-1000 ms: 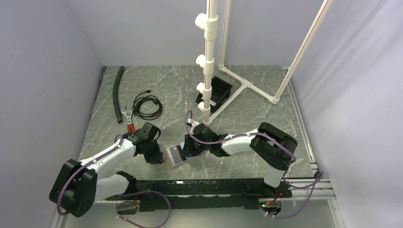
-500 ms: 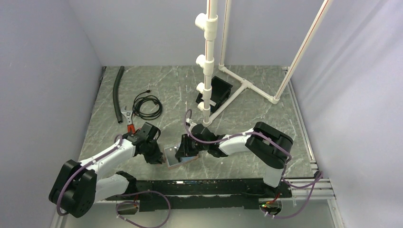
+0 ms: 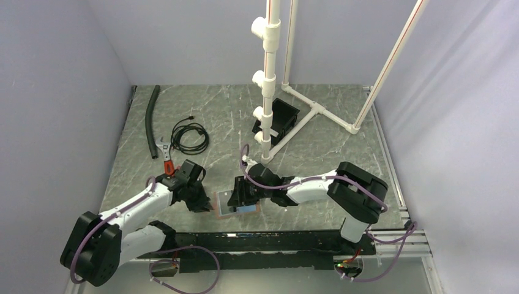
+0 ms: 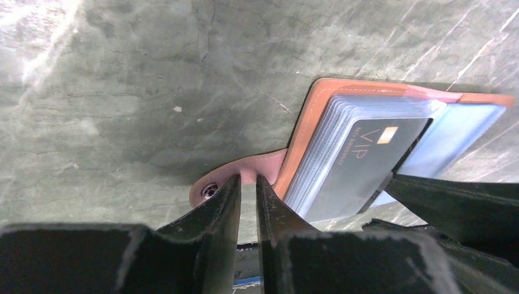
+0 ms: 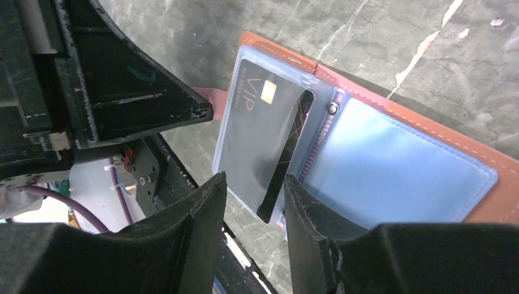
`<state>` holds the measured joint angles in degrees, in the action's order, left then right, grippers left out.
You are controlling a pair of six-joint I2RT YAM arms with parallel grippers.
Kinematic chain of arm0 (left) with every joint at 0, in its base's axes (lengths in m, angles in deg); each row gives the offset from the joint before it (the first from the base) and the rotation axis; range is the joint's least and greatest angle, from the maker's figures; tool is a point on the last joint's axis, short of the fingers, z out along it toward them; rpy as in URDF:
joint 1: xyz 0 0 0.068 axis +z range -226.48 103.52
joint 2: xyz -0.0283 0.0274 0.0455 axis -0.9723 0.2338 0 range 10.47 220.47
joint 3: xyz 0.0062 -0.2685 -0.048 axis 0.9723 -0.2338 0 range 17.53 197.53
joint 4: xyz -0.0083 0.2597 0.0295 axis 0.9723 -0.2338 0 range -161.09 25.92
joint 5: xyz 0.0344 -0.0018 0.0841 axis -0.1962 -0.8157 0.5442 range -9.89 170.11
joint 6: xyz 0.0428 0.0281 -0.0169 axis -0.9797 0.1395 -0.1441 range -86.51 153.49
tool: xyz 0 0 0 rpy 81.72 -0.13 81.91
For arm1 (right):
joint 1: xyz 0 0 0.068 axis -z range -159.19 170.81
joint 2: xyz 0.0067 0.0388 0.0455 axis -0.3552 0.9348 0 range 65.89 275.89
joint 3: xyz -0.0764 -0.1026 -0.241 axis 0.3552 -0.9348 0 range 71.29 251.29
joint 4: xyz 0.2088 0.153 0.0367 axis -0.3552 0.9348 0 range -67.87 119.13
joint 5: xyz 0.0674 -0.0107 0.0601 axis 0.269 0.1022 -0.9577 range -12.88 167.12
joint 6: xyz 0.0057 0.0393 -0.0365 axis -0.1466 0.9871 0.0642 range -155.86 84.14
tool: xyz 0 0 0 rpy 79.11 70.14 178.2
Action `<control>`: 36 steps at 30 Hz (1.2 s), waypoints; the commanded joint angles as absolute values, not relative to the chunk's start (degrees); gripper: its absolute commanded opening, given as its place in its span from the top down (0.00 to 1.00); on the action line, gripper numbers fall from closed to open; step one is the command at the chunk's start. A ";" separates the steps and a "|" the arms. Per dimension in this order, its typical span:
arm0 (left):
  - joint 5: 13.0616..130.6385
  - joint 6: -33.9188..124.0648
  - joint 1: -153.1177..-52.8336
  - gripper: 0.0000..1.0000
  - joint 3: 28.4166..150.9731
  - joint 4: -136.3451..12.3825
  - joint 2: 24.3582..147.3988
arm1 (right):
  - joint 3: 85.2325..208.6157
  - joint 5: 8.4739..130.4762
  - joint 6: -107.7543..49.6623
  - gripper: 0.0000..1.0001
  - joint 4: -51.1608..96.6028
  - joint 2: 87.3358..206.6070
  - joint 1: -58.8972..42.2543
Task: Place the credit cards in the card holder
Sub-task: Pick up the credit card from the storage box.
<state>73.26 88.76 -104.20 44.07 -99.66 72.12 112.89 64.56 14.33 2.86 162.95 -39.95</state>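
Note:
The card holder (image 3: 235,202), a tan-brown leather wallet, lies open near the table's front edge between both arms. My left gripper (image 4: 248,177) is shut on its snap tab (image 4: 217,184). A dark credit card marked VIP (image 5: 257,135) sits in the left glossy sleeve, its lower end sticking out. My right gripper (image 5: 254,177) is open, its fingers either side of that card end without pinching it. A light blue plastic sleeve (image 5: 392,171) lies flat in the right panel inside the leather rim (image 5: 422,125). The left wrist view shows both the dark card (image 4: 367,159) and the blue sleeve (image 4: 453,131).
A black open-topped box (image 3: 278,117) stands at the foot of a white PVC pipe frame (image 3: 267,79). A coiled black cable (image 3: 190,136), a black hose (image 3: 150,119) and a red-handled tool (image 3: 165,158) lie back left. The black front rail (image 3: 269,242) runs just below the card holder.
My right gripper's jaws have spread apart and let go of the dark card. The card holder has shifted slightly and lies flatter. My left gripper keeps its pinch on the tab.

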 commanded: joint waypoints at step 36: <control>76.57 86.18 -103.52 0.31 54.44 -110.11 60.35 | 110.63 78.94 -7.21 0.03 37.06 117.74 6.55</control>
<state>77.06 88.47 -103.90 49.95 -108.68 60.40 107.43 89.02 -2.28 34.33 109.33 -4.78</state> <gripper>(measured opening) 0.680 0.970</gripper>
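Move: At the right fingertips, the credit card is already largely inside the holder's left pocket, its middle about 4 cm to the left, 2 cm ahead and 3 cm below. The open card holder's middle is about 2 cm ahead, level sideways, and the strap about 11 cm left, level in depth. The white stand's near corner is some 20 cm ahead and 13 cm right. From the left hand the card is roughly 7 cm right and 2 cm ahead, with the strap just under its tips. Nudging left about 2 cm low over the pocket, the right hand pushes at the card's outer edge, then backs off right, opens wide and climbs, swinging some 28 cm right and 14 cm forward while turning clockwise. The left hand stays at the strap at first, then opens and lifts about 5 cm clear. ##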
